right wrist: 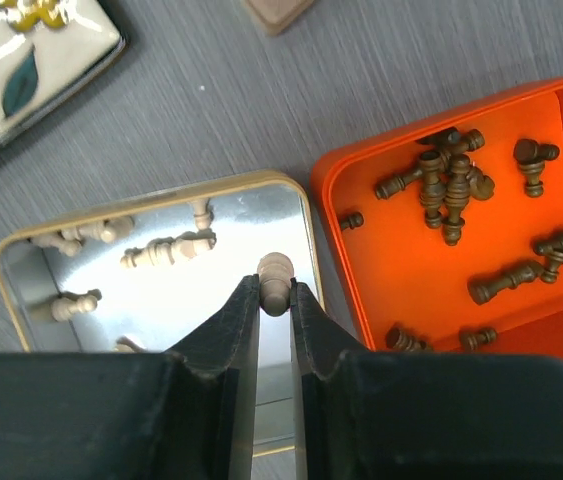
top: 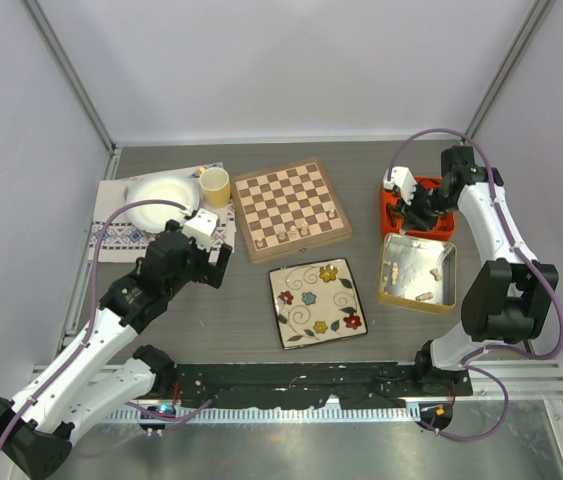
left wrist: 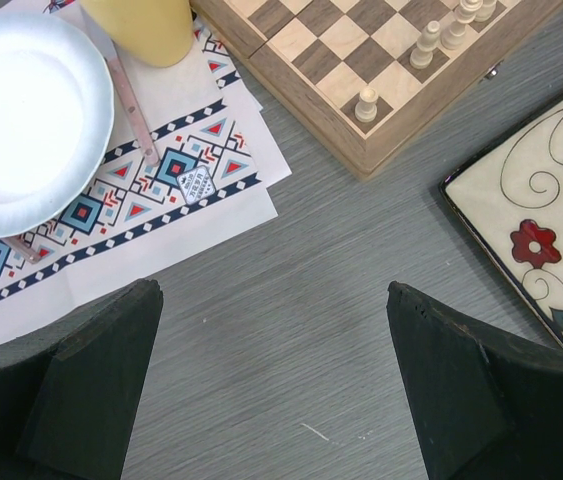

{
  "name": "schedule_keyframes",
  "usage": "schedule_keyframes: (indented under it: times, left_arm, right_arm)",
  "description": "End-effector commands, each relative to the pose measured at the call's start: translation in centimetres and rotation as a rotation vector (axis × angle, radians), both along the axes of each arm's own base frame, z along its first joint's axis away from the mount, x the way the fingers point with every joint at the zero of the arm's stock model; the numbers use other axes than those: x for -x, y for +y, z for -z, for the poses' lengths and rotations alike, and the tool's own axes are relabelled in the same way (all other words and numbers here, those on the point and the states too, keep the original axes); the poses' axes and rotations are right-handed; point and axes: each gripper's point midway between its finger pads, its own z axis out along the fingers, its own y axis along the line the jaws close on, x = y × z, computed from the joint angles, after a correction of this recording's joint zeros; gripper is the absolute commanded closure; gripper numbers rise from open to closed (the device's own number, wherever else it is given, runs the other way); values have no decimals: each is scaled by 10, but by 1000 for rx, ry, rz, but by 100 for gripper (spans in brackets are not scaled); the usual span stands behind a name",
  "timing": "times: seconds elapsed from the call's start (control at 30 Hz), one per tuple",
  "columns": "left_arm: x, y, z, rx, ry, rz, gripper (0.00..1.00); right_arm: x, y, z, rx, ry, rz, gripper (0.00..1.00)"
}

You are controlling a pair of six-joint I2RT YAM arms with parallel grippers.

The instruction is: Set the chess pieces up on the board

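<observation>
The board [top: 291, 208] lies at the back centre, with a few pale chess pieces [top: 301, 230] along its near edge; the left wrist view shows that corner [left wrist: 361, 140] and a pale pawn [left wrist: 366, 103]. My right gripper [right wrist: 275, 290] is shut on a pale chess piece [right wrist: 275, 272] over the back edge of a gold-rimmed tin [right wrist: 151, 190], where more pale pieces [right wrist: 166, 250] lie. Dark pieces [right wrist: 446, 185] lie loose in the orange box [right wrist: 411, 290] beside it. My left gripper [left wrist: 271, 292] hangs open over bare table left of the board, holding nothing.
A square floral plate [top: 318, 300] sits in front of the board. A white paper plate [top: 161, 200], a yellow cup [top: 215, 186] and a patterned placemat [top: 111, 235] are at the back left. The tin [top: 418, 270] and orange box [top: 441, 228] stand at the right.
</observation>
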Motion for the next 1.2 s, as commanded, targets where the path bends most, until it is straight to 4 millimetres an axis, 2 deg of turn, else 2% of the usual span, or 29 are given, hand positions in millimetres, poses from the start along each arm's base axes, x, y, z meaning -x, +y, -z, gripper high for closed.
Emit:
schedule_keyframes:
  times: [0.0, 0.07, 0.1, 0.17, 0.3, 0.4, 0.43, 0.5, 0.57, 0.9, 1.03, 1.17]
  left_arm:
    - [-8, -2, -19, 33, -80, -4, 0]
    - [-8, -1, -18, 30, -78, -7, 0]
    - [-7, -1, -18, 29, -79, -8, 0]
    - [-8, 0, -18, 28, -81, -13, 0]
    - [-8, 2, -18, 25, -85, -22, 1]
    - [-8, 2, -17, 22, -82, -23, 0]
    - [-8, 2, -17, 22, -83, -25, 0]
    - [-8, 3, -18, 22, -85, -26, 0]
    - [-8, 3, -18, 22, -87, -29, 1]
    - [-10, 3, -14, 14, -79, -33, 0]
    - [-10, 4, -13, 10, -77, -37, 0]
    - [-11, 3, -12, 8, -76, -38, 0]
  right_arm:
    - [1, 26, -32, -99, 19, 95, 99]
    - [-2, 39, -35, -136, 48, 147, 99]
    - [-5, 57, -38, -149, 41, 126, 99]
    - [-7, 73, -38, -188, 82, 181, 99]
    - [-23, 117, -46, -261, 75, 240, 99]
    - [-33, 140, -48, -302, 98, 322, 99]
    - [-40, 140, -45, -302, 115, 414, 99]
    - [-50, 148, -44, -310, 128, 458, 99]
    - [-61, 147, -40, -310, 148, 573, 99]
    - [-78, 146, -43, -368, 160, 916, 99]
    - [-79, 150, -45, -394, 180, 939, 99]
    - [-83, 161, -41, -341, 146, 816, 99]
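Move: The right hand, about 11 cm above the table, still holds a white piece; the board's near right corner square lies some 14 cm left, 8 cm ahead and 9 cm below. A lone white piece stands one square beyond it, and the nearest of the row pieces 8 cm to its left and 2 cm nearer. The orange box centres about 10 cm ahead and 3 cm right of the hand. From the left hand that corner is roughly 14 cm ahead and 24 cm right. Keeping its pinch, the right hand sweeps about 15 cm left, then 6 forward to the board's near right corner, turning clockwise. ##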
